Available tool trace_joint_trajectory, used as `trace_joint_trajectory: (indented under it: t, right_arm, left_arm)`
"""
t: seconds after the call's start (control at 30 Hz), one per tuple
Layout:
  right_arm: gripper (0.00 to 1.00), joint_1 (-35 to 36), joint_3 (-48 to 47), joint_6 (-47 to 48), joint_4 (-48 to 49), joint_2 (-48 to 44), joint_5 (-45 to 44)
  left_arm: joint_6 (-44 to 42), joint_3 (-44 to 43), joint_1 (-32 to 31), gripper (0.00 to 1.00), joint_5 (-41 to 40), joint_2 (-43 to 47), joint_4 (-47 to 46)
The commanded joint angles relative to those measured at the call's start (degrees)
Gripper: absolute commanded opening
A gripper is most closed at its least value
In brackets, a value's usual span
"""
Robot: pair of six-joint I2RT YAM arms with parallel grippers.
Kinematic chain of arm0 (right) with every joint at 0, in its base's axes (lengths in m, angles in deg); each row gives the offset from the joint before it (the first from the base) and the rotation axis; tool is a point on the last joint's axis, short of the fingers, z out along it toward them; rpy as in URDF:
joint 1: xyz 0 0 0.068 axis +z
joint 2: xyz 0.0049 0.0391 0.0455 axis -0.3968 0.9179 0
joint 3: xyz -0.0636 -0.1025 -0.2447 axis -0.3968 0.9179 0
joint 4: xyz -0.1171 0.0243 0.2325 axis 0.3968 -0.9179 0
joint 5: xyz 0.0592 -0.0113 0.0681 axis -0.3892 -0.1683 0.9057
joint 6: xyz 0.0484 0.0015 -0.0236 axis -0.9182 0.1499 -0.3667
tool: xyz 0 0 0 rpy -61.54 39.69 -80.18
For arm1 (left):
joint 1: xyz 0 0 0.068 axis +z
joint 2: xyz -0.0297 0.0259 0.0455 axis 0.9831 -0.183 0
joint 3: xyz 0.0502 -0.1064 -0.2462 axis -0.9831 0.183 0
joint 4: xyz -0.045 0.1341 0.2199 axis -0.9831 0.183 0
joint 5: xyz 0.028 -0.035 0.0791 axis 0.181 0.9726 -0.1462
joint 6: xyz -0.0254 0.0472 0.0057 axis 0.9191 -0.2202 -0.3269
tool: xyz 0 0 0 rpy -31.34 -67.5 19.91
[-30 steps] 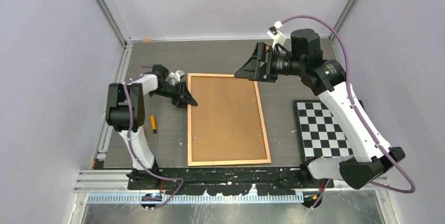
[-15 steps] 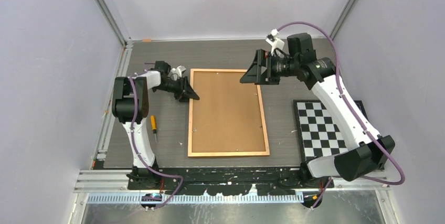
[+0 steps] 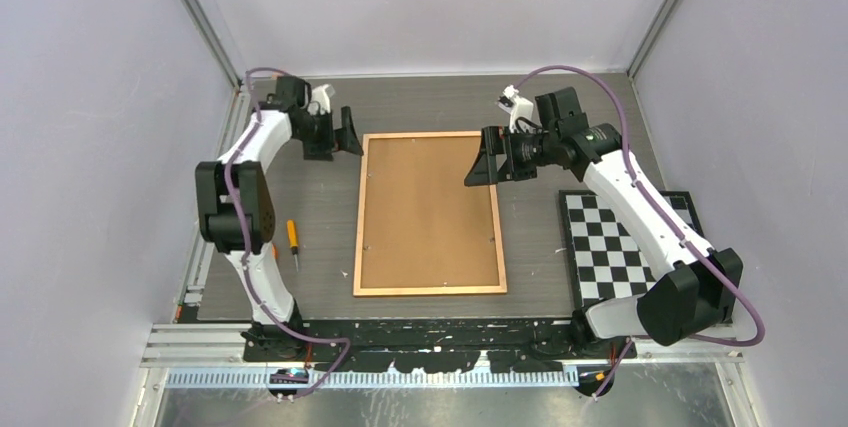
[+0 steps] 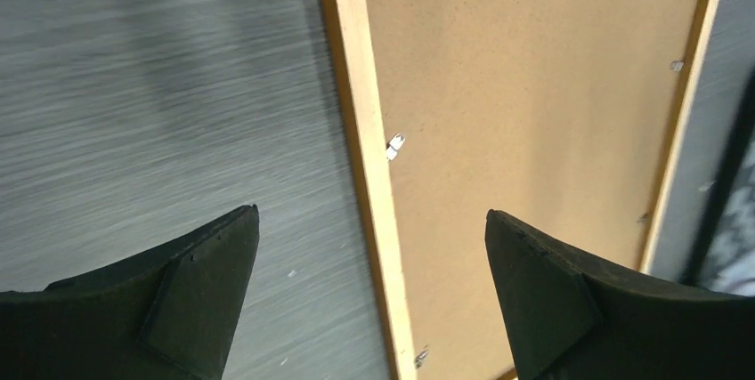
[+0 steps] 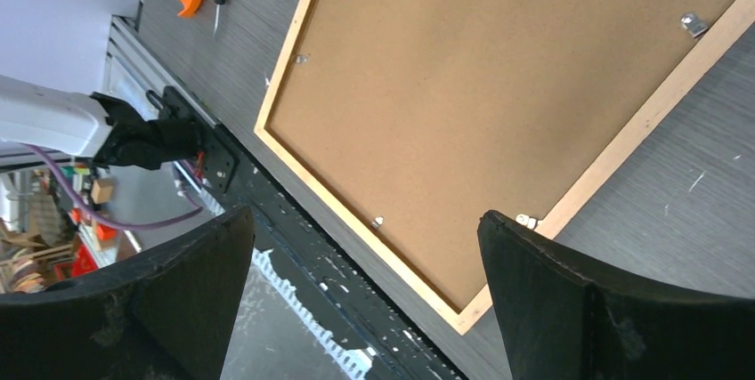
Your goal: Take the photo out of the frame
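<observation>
The frame (image 3: 430,212) lies face down in the middle of the table, its plain brown board back up and its thin wooden border (image 4: 365,131) all round. Small metal tabs (image 4: 394,142) sit along the inner edge. The photo is hidden under the board. My left gripper (image 3: 350,134) hovers open at the frame's far left corner, and its own view shows the left border between the fingers (image 4: 196,291). My right gripper (image 3: 476,160) is open above the frame's far right edge, holding nothing. In the right wrist view the board (image 5: 499,86) fills the space ahead of the right gripper (image 5: 365,220).
A black-and-white checkered mat (image 3: 630,247) lies right of the frame under the right arm. A yellow-handled screwdriver (image 3: 292,240) lies left of the frame, beside the left arm's base. Grey walls close in the table on three sides.
My left gripper has opened and swung from the frame's left edge up to its far left corner. The right gripper has come down and nearer. The frame has shifted slightly away from the near edge.
</observation>
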Motion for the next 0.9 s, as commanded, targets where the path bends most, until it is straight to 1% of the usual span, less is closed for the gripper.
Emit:
trace_joint_trajectory:
  t: [0.0,0.17,0.2,0.23,0.27,0.3,0.33,0.4,0.5,0.57,0.67,0.77,0.83,0.87]
  right_arm:
    - [1.00,-0.28,1.23,4.83,2.43,-1.60,-1.78]
    - [1.00,-0.25,3.57,7.31,2.89,-2.35,-2.27]
    - [1.00,-0.26,3.85,7.64,3.00,-2.36,-2.42]
    - [1.00,-0.20,4.20,7.87,3.01,-2.37,-2.48]
    - [1.00,-0.21,4.45,8.11,3.02,-2.37,-2.49]
    - [1.00,-0.23,4.82,8.19,2.98,-2.37,-2.50]
    - [1.00,-0.28,5.23,8.30,3.15,-2.37,-2.49]
    - [1.00,-0.17,6.15,8.26,3.73,-2.45,-2.49]
    - [1.00,-0.21,7.17,8.20,4.28,-2.38,-2.12]
    - [1.00,-0.17,7.77,8.26,4.34,-2.28,-1.59]
    - [1.00,-0.17,8.44,8.15,4.34,-2.30,-0.71]
    - [1.00,-0.17,8.75,8.17,4.20,-2.41,-0.47]
    - [1.00,-0.19,9.07,8.15,4.17,-2.53,-0.42]
    - [1.00,-0.19,9.31,8.16,4.23,-2.58,-0.27]
  left_arm:
    - [-12.05,-4.28,0.36,1.00,-12.31,12.80,8.50]
    - [-20.14,0.11,0.92,1.00,-19.37,26.38,13.27]
    - [-20.44,1.24,0.97,1.00,-23.51,28.41,14.62]
    - [-21.97,2.10,1.05,1.00,-25.15,29.96,16.59]
    - [-24.38,2.87,1.10,1.00,-24.41,31.22,19.02]
    - [-25.94,3.62,3.17,0.99,-23.05,32.12,21.79]
    - [-26.54,4.89,4.55,0.96,-21.92,33.08,24.51]
    - [-26.29,7.77,6.08,0.90,-22.01,33.97,26.63]
    - [-23.81,12.56,7.40,0.84,-23.82,33.89,26.52]
    - [-22.24,15.24,7.52,0.82,-25.57,32.61,25.47]
    - [-20.56,18.39,7.57,0.78,-28.28,28.36,23.10]
    - [-19.31,20.10,7.54,0.72,-29.87,23.59,20.63]
    - [-18.28,20.68,7.57,0.70,-30.08,21.13,18.51]
    - [-17.37,20.93,7.52,0.69,-31.40,20.05,17.35]
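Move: The screwdriver lies about 19 cm back and 12 cm to the left of the left hand, some 8 cm below it. The orange piece sits another 6 cm left of the screwdriver and 3 cm closer in. The frame, face down, has its middle about 12 cm back and 17 cm right of the left hand. From the right hand, the frame's middle is roughly 2 cm ahead, 13 cm left and 21 cm below; the screwdriver is some 42 cm left, 5 cm back and 22 cm below. Up, left and back in a high arc, the left hand leaves the frame's left edge, climbing about 16 cm and then sinking as far again to hover over the screwdriver's handle, fingers swinging from a rightward slant to nearly straight down and closing partway. The right hand, still open, sinks about 5 cm towards the frame. ##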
